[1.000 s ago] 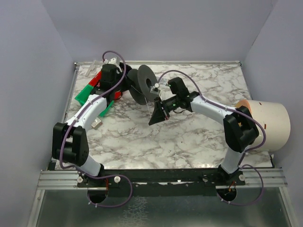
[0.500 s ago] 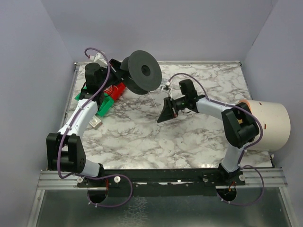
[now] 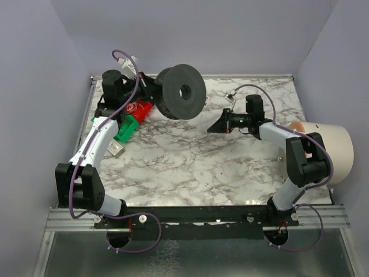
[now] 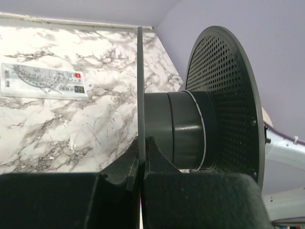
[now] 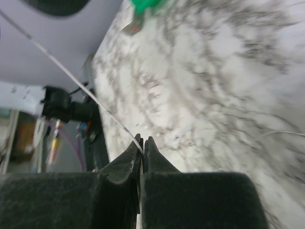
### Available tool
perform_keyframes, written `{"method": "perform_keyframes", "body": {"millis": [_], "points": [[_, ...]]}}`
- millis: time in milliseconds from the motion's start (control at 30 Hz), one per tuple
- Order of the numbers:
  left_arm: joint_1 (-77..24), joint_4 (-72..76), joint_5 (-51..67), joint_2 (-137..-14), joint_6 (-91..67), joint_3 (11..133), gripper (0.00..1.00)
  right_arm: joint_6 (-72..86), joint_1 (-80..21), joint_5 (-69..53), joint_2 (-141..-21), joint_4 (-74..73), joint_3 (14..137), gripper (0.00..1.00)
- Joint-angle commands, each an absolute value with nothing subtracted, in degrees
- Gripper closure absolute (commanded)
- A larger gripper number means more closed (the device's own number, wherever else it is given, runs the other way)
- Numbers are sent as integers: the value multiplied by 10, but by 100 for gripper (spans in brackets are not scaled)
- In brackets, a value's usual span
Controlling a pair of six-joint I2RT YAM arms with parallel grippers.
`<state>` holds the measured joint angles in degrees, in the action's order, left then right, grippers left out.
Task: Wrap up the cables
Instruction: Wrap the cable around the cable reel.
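The big black two-flanged spool (image 3: 183, 92) hangs above the back left of the table, its centre hole facing up toward the top camera. My left gripper (image 3: 155, 92) is shut on the edge of its thin rear flange (image 4: 140, 86). The left wrist view shows the dark hub (image 4: 181, 129) and the perforated flange (image 4: 224, 95). The cable (image 5: 71, 76) shows as one thin pale strand running from the upper left down into my right gripper (image 5: 142, 141), which is shut on its end. That gripper (image 3: 212, 128) hovers right of the spool, apart from it.
Green and red objects (image 3: 128, 126) lie at the table's left edge under the left arm, with a small silvery piece (image 3: 117, 149) beside them. A large cream roll (image 3: 326, 153) stands at the right edge. A flat clear packet (image 4: 43, 81) lies on the marble.
The left arm has lifted the spool and turned it so the centre hole faces up. The right gripper has pulled away to the right with the strand.
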<state>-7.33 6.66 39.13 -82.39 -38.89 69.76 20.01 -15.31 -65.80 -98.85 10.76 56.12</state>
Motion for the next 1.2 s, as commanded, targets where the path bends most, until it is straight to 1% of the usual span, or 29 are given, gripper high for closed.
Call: {"method": "perform_keyframes", "body": {"millis": [0,100,333,600,767,900,1000,1067,1167], "points": [[-93,43,460,-821,-338,727,100,202,-111,-453,-937,115,533,100],[-122,18,467,-815,-299,723,100,174,-110,-340,-897,91,526,100],[-187,-25,493,-806,-238,718,100,141,-110,-155,-831,102,510,100],[-216,-54,576,-803,-212,724,100,124,-108,-53,-807,117,504,100],[-230,-79,591,-795,-186,715,100,124,-106,-6,-791,121,511,99],[-238,-97,582,-795,-165,706,100,114,-105,-4,-773,142,509,99],[-239,-102,566,-796,-162,715,100,88,-105,-47,-762,133,517,100],[-239,-103,564,-799,-159,736,100,50,-104,-109,-759,125,524,100],[-239,-133,558,-814,-146,789,100,-56,-102,-241,-764,81,544,98]]}}
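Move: The left hand already pinches the near flange of the cable reel, whose middle lies about 7 cm to its right, roughly level with it. From there the clear pack is some 17 cm ahead, 10 cm right and 30 cm below; the red bin is about 15 cm ahead, 19 cm left and as far below. The right hand, a strand of cable at its shut fingertips, has the reel about 8 cm ahead, 12 cm left and 17 cm above. Back and to the right, sinking slightly, the left hand carries the pinched reel about 16 cm, turning it some 35 degrees clockwise. Meanwhile the right hand, fingers staying shut, sweeps right and forward nearly 20 cm out past the reel, climbing mostly late, its wrist swinging clockwise from pointing left to pointing ahead. ##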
